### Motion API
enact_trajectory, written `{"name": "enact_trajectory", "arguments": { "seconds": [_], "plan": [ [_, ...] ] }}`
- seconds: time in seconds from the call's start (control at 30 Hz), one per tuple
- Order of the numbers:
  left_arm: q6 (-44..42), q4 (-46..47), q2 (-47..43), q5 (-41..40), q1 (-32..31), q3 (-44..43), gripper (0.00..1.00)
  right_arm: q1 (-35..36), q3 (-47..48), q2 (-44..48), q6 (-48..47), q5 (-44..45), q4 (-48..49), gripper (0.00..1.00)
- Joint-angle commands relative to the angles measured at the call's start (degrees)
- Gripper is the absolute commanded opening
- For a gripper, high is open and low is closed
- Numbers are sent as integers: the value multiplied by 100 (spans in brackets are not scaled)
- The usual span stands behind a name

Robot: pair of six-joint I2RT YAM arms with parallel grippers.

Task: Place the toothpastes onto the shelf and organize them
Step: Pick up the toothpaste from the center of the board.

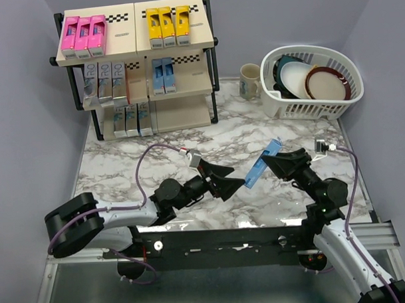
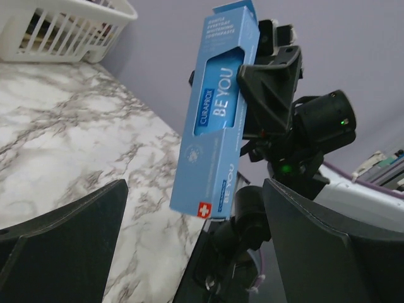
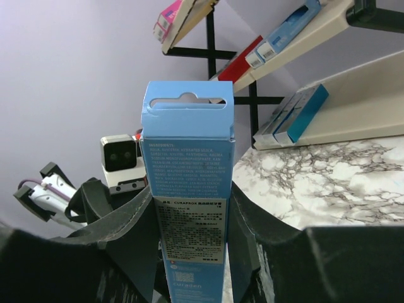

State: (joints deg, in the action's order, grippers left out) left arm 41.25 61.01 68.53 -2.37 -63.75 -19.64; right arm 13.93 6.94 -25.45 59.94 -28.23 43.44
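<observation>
My right gripper (image 1: pixel 269 164) is shut on a light blue toothpaste carton (image 1: pixel 261 164) and holds it tilted above the marble tabletop near the front. In the right wrist view the carton (image 3: pixel 188 170) stands upright between the right gripper's (image 3: pixel 189 214) two fingers. My left gripper (image 1: pixel 240 183) is open, with its jaws facing the carton's lower end from the left, apart from it. The left wrist view shows the carton (image 2: pixel 218 120) hanging just beyond the left gripper's (image 2: pixel 196 189) spread fingers. The shelf (image 1: pixel 180 92) at the back left carries pink (image 1: pixel 84 32), yellow (image 1: pixel 168 25), silver and red (image 1: pixel 107 82), light blue (image 1: pixel 163 74) and teal-blue (image 1: pixel 131 119) toothpastes.
A white dish basket (image 1: pixel 287 108) with plates and bowls stands at the back right, and a mug (image 1: pixel 250 80) sits beside it on its left. The marble tabletop (image 1: pixel 156 153) ends at a black rail along the front, where the arm bases are fixed.
</observation>
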Motion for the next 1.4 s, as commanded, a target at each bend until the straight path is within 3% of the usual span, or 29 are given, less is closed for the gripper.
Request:
{"name": "enact_trajectory", "arguments": {
  "seconds": [0.0, 0.43, 0.63, 1.13, 1.37],
  "plan": [
    [338, 1589, 633, -53, -138, -364, 99, 31, -114, 251, 281, -25, 349, 38],
    [972, 1571, 1355, -150, -375, -725, 99, 39, -105, 629, 150, 98, 314, 39],
    [1192, 1843, 1637, -158, -472, -743, 93, 39, -175, 638, 97, 186, 332, 40],
    [1157, 2248, 1751, -484, -516, -567, 64, 39, -404, 779, -62, 309, 200, 41],
    [1183, 2634, 1900, -422, -516, -550, 45, 30, -430, 700, -26, 248, 323, 44]
  ]
}}
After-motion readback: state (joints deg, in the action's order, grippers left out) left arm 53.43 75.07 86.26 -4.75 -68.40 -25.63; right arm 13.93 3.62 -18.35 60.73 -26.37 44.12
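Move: The blue toothpaste, already held slanting in the air by the right hand, has its middle about 8 cm to the left hand's right, 4 cm ahead and 4 cm higher. Its free lower end is nearer, some 4 cm to the left hand's right, 2 cm back and about level. From the right hand point the toothpaste's middle lies only about 1 cm back, 1 cm left and 1 cm below. No other loose thing stands near. Rightward by about 5 cm the left hand goes to the toothpaste's free end, arching up some 3 cm and sinking again while rolling about 15 degrees counter-clockwise as seen along its fingers; late on, the open fingers close roughly halfway and pinch that end. The right hand keeps its grip, easing back and up 2 cm, then partly returning and sinking. ##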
